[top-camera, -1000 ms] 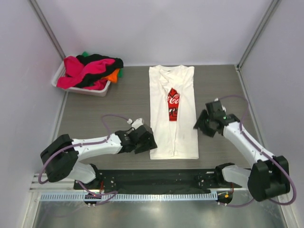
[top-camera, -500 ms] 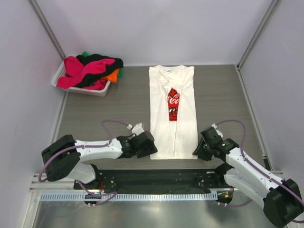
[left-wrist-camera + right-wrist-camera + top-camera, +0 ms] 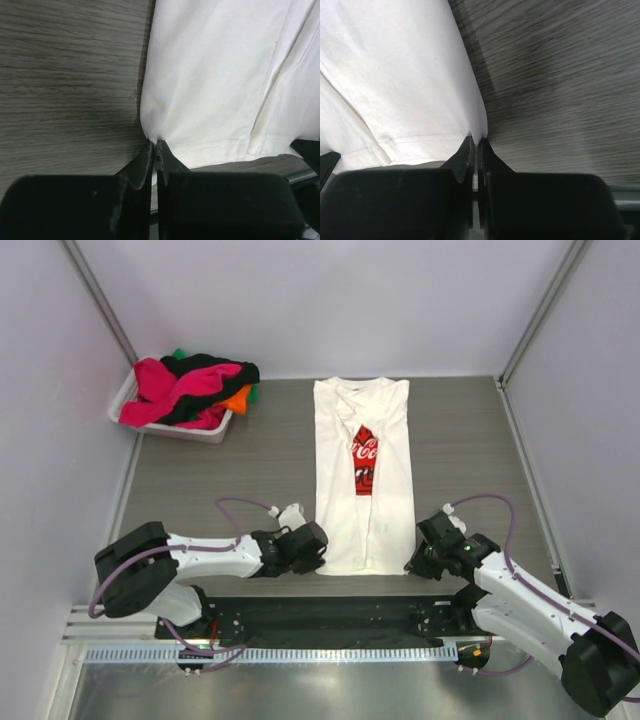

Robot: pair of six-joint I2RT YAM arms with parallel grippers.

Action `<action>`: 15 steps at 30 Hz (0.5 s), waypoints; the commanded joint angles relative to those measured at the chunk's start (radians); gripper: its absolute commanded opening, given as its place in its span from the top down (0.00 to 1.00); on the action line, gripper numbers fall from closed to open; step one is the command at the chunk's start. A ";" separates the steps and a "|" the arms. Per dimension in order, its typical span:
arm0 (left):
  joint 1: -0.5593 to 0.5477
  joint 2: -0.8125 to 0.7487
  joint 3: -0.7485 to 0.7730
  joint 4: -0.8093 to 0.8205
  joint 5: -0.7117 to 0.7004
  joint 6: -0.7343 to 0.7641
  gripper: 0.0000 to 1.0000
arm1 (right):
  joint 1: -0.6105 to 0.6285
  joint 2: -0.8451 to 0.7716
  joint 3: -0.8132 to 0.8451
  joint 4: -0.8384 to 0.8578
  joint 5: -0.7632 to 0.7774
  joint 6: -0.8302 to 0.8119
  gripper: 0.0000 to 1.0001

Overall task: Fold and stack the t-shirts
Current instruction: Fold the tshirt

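Observation:
The white t-shirt [image 3: 365, 480] with the red Coca-Cola print lies folded into a long strip in the middle of the table, collar at the far end. My left gripper [image 3: 316, 546] is shut on its near left hem corner; the left wrist view shows the white cloth [image 3: 215, 80] pinched at the fingertips. My right gripper [image 3: 418, 558] is shut on the near right hem corner; the right wrist view shows the cloth [image 3: 400, 80] pinched there. The magenta-pink, black, orange and green t-shirts [image 3: 190, 390] lie heaped at the far left.
The small white plastic bin [image 3: 190, 430] under the heap of shirts stands at the far left by the left wall. A black strip [image 3: 320, 615] runs along the table's near edge between the arm bases. Bare grey table [image 3: 240, 470] lies on both sides of the white shirt.
My right gripper came down from the shirt's right side to its near right corner and shut on it. My left gripper edged in and shut on the near left corner.

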 commanded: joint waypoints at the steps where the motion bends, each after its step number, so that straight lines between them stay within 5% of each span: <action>1: -0.014 -0.005 0.001 -0.005 -0.033 -0.001 1.00 | 0.008 -0.017 -0.004 -0.016 0.015 0.017 0.99; 10: -0.132 -0.240 0.119 -0.402 -0.180 -0.109 1.00 | 0.031 -0.160 0.090 -0.170 0.011 0.072 0.99; 15: -0.134 -0.252 0.214 -0.494 -0.237 -0.081 1.00 | 0.033 -0.148 0.210 -0.234 0.091 0.046 0.99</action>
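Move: Both hands hold the t-shirt's near hem, one at each corner, with the hem just off the table. The collar end, the fold's far side, lies about 55 cm ahead and 10 cm to the right of the left hand; from the right hand about 55 cm ahead and 8 cm left. The red print is some 28 cm ahead of either hand, 10 cm right of the left one and 8 cm left of the right one. Both grippers keep their pinch on the two near hem corners and, after a brief pause, lift them off the table. The left goes up about 8 cm while drawing back some 2 cm; the right starts more slowly and rises about 5 cm almost straight up. Both wrists tip up only slightly, fingers staying shut. ##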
